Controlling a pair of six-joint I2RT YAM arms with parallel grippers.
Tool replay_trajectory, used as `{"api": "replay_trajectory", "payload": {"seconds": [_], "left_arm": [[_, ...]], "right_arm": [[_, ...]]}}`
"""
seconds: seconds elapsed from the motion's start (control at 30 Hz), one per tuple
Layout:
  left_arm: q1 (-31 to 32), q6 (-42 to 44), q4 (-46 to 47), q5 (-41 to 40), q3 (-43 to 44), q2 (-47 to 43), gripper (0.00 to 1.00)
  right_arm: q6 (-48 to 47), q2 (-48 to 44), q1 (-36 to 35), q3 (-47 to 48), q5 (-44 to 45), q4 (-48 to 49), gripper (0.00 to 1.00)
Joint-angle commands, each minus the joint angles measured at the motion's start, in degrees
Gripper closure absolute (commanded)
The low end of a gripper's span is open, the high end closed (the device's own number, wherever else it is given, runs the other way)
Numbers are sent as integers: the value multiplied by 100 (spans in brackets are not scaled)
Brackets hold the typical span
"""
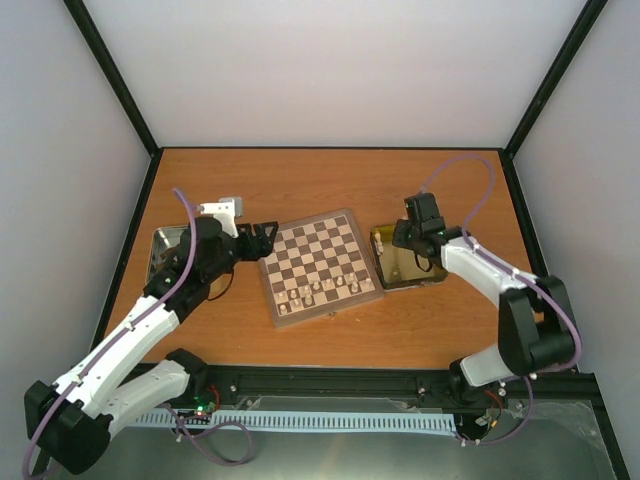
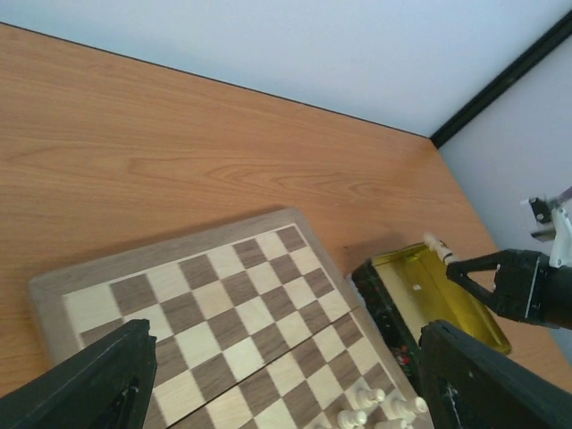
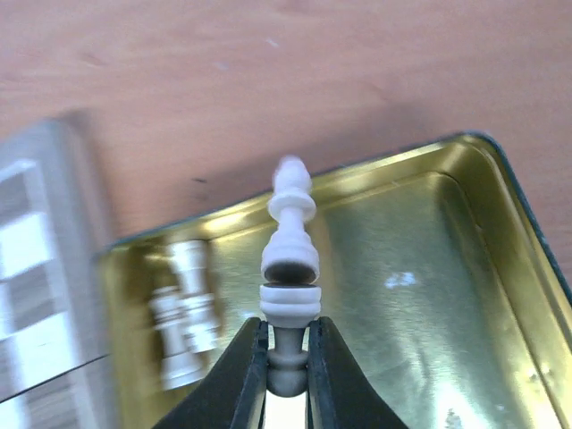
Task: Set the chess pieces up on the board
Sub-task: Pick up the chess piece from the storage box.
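The board (image 1: 322, 243) lies at mid-table, with several cream-white chess pieces (image 1: 316, 291) standing along its near rows; some of them (image 2: 362, 399) show at the bottom of the left wrist view. My right gripper (image 3: 288, 357) hangs over the gold tin (image 3: 429, 295), shut on one cream-white piece (image 3: 290, 304) held by its narrow end. The left wrist view also catches this piece (image 2: 437, 245), poking out of the right fingertips. More white pieces (image 3: 183, 313) lie blurred in the tin's left part. My left gripper (image 2: 286, 384) is open and holds nothing above the board's (image 2: 214, 313) left edge.
The gold tin (image 1: 407, 266) sits right against the board's right side. A silver metal tray (image 1: 160, 243) lies at the left, partly under my left arm. Black frame posts and pale walls bound the wooden table (image 1: 330, 185).
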State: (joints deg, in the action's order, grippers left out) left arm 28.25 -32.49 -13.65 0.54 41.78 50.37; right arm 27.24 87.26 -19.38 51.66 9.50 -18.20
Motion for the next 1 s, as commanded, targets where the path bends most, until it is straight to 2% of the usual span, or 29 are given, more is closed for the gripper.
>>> {"api": "replay_trajectory", "payload": {"seconds": [0.0, 0.13, 0.4, 0.7, 0.97], "left_arm": [[23, -81, 485, 739, 199, 151, 19], [23, -146, 600, 1249, 315, 212, 18], [20, -327, 1010, 2373, 419, 337, 16], [23, -641, 1232, 3322, 746, 746, 15], [23, -1152, 1825, 4524, 794, 1170, 15]], "right_arm": [[-372, -819, -114, -198, -819, -14, 96], [-645, -1528, -123, -392, -1612, 149, 97], [-1143, -2115, -228, -531, -3245, 481, 97], [-1514, -2311, -575, -512, -5407, 1087, 97], [-1839, -2103, -945, -139, -6191, 957, 97]]}}
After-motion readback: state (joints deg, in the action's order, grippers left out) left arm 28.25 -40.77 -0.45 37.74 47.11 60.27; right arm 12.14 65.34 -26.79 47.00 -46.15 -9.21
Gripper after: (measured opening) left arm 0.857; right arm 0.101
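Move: The right gripper already holds a white chess piece about 7 cm above the middle of the storage box. It goes to the open left gripper, some 32 cm to this hand's left, 8 cm back and 16 cm higher; the chessboard's middle is about 22 cm left, 2 cm back and 7 cm below. From the left hand, the held piece lies about 31 cm right, 11 cm ahead and 15 cm down. Carry the white piece clear of the storage box with the right gripper kept shut: first mostly up, then sweep left and back while still rising, about 16 cm up in all, turning the wrist some 60 degrees counter-clockwise towards the left gripper. Meanwhile bring the left gripper, still open, about 10 cm right and some 5 cm up, swinging it clockwise to face the piece. Keep the two grippers apart. ##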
